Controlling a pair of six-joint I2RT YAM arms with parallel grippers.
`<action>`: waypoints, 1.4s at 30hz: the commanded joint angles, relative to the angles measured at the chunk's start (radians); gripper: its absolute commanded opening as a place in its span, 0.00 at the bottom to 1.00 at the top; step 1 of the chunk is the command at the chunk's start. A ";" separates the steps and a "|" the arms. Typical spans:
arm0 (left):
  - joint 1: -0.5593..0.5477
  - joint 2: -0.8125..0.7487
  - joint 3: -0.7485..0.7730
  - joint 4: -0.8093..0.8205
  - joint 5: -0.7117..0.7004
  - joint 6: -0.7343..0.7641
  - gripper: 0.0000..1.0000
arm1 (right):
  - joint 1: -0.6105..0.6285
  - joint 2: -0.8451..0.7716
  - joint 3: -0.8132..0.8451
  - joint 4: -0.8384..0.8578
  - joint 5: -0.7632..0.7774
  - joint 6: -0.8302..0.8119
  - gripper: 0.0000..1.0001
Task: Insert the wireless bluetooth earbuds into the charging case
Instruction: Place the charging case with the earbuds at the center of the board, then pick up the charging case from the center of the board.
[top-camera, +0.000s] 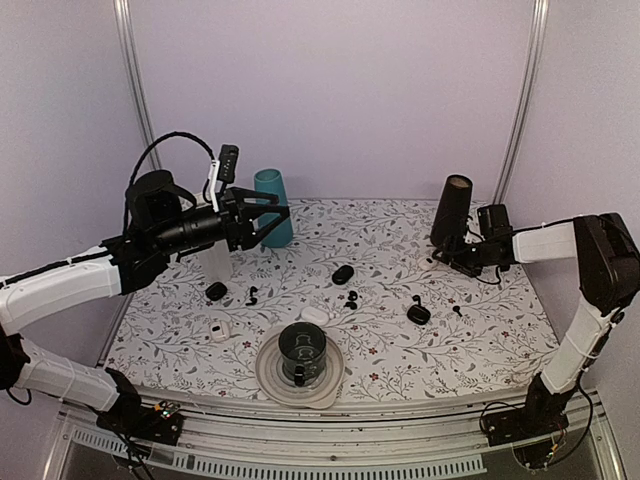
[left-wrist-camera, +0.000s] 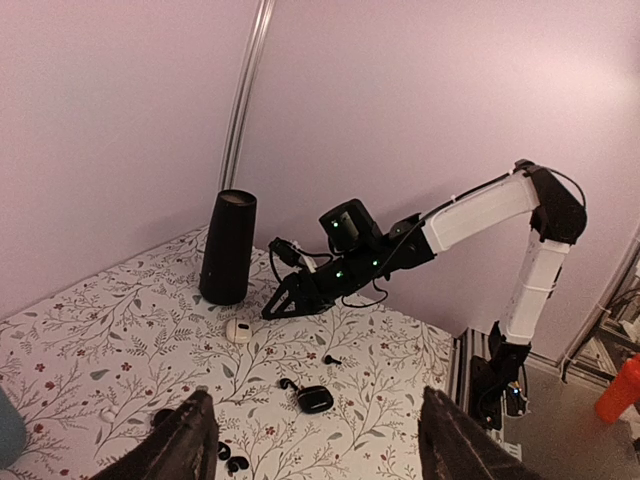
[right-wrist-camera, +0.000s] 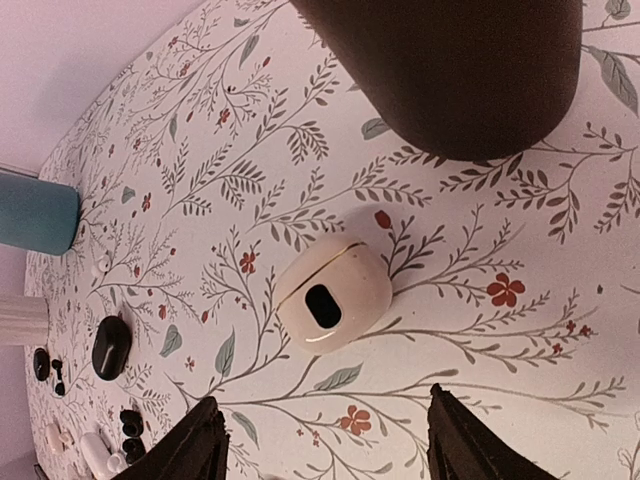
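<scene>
Tiny black earbuds lie scattered on the flowered table: a pair left of centre, a pair (top-camera: 350, 298) in the middle, one (top-camera: 416, 299) beside a black charging case (top-camera: 419, 314), and one (top-camera: 457, 310) further right. My right gripper (right-wrist-camera: 323, 396) is open, low over the table, with a closed white case (right-wrist-camera: 332, 296) lying free just ahead of its fingertips. My left gripper (top-camera: 280, 220) hangs open and empty high above the back left. The left wrist view looks down on the black case (left-wrist-camera: 314, 398) with an earbud (left-wrist-camera: 288, 384) touching it.
A tall black cylinder (top-camera: 452, 210) stands right behind the right gripper. A teal cup (top-camera: 272, 205) stands at the back left. A dark cup on a round plate (top-camera: 330, 385) sits at the front centre. Other black cases (top-camera: 343, 274) (top-camera: 216, 291) and white cases (top-camera: 314, 314) (top-camera: 219, 330) lie about.
</scene>
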 joint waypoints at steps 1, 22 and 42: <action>0.012 0.016 0.003 0.034 0.007 -0.012 0.69 | 0.052 -0.088 -0.060 -0.044 0.055 -0.026 0.69; 0.016 0.069 0.020 0.061 0.031 -0.032 0.69 | 0.283 -0.234 -0.258 -0.100 0.180 0.009 0.57; 0.017 0.081 0.022 0.068 0.037 -0.037 0.69 | 0.383 -0.171 -0.255 -0.150 0.259 0.028 0.45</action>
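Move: The black case lies about 12 cm back from my right hand, 7 cm to its left and 5 cm below. The white charging case sits some 2 cm ahead and 2 cm left, just under the fingers, with the black cup about 10 cm ahead and 4 cm right. One black earbud lies some 4 cm beyond the black case. From my left hand the black case is about 30 cm right, 6 cm ahead and 33 cm down. I leave the white charging case behind and swing my open right hand back about 13 cm and some 7 cm left, level at first, then sinking about 4 cm to the black case. The wrist turns slightly counter-clockwise and its left side dips; the fingers narrow partway around the black case, without a visible grip. My empty left hand just sinks about 2 cm. ##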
